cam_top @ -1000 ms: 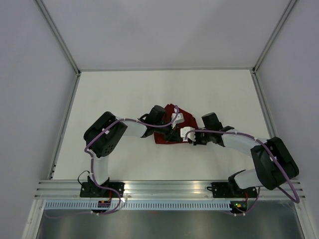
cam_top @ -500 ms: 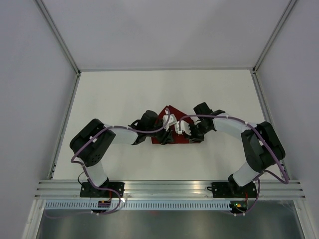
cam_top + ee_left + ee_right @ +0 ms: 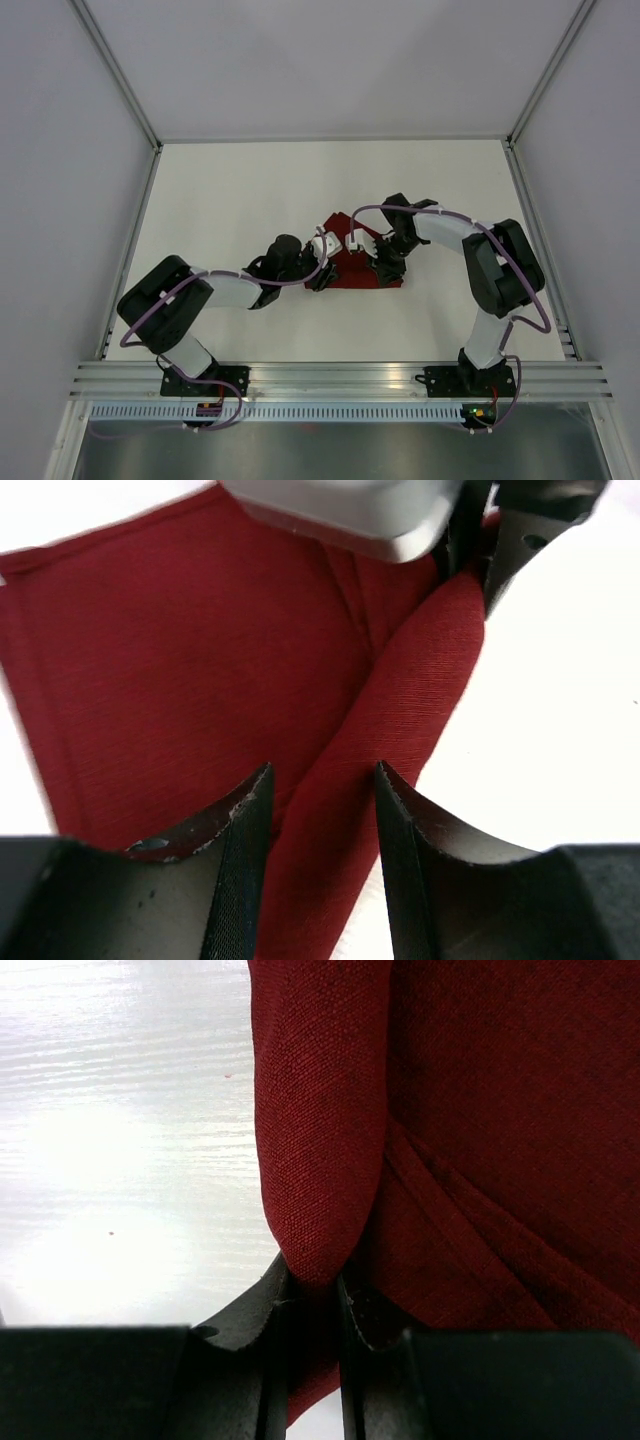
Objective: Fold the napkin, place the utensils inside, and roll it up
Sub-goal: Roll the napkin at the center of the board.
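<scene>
The maroon napkin (image 3: 352,268) lies mid-table, folded, with its near edge rolled into a tube (image 3: 420,670). My left gripper (image 3: 328,276) is at the roll's left end. In the left wrist view it (image 3: 320,780) is open, its fingers either side of the roll, with table showing by the right finger (image 3: 400,850). My right gripper (image 3: 380,268) is at the roll's right end. In the right wrist view it (image 3: 312,1275) is shut, pinching the rolled fold of the napkin (image 3: 320,1120). The right gripper's black fingers (image 3: 530,520) show at the far end in the left wrist view. The utensils are hidden.
The white table (image 3: 230,190) is bounded by aluminium rails at the left (image 3: 130,250), right (image 3: 535,240) and near side (image 3: 340,378). Both arm bases sit on the near rail. White walls stand behind.
Both arms have shifted. The left gripper moved toward the near left, the right gripper hardly at all. The napkin has kept about the same shape and width.
</scene>
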### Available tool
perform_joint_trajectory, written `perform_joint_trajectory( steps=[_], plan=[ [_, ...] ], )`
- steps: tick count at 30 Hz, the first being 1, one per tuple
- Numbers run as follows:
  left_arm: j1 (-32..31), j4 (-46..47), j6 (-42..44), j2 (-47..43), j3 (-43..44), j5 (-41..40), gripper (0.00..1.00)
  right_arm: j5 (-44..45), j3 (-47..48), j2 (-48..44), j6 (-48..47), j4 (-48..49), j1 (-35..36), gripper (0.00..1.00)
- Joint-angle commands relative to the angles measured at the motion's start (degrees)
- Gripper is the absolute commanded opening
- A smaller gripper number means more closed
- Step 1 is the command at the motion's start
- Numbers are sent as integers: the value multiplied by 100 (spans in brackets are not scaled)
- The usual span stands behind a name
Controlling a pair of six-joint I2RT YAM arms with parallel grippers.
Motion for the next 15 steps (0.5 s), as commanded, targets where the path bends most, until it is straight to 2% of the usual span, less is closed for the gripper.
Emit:
perform_joint_trajectory(
  steps=[1,7,11,15],
  plan=[
    [3,859,42,-456,-251,-668,50,59,471,679,130,-754,38,16],
    [-41,1387,-37,-949,-761,-1355,53,-126,1404,1602,279,-1460,30,15],
    [-269,1572,77,-1257,-955,-1742,54,-135,1967,2234,481,-1758,29,15],
    [-777,1362,454,-1354,-876,-2181,55,-187,2469,2648,552,-2049,12,15]
  ],
)
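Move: The right gripper already pinches the napkin roll near its right end; the roll's middle lies about 7 cm to its left, level with it and hardly lower. The napkin's flat part is centred some 8 cm ahead and 9 cm left of it. From the open left gripper the roll's middle is about 7 cm right, 1 cm ahead and 4 cm below, with the flat part about 9 cm ahead and 5 cm right, 5 cm below. Keep the right gripper shut on the roll, low at the board, and twist it a further 20 to 25 degrees so its fingertips swing back towards the base and its body leans forward over the napkin, easing slightly left. Meanwhile lift the empty left gripper some 5 cm clear of the roll, drawing it left, fingers still half open and tipping up a little as they turn counter-clockwise. ##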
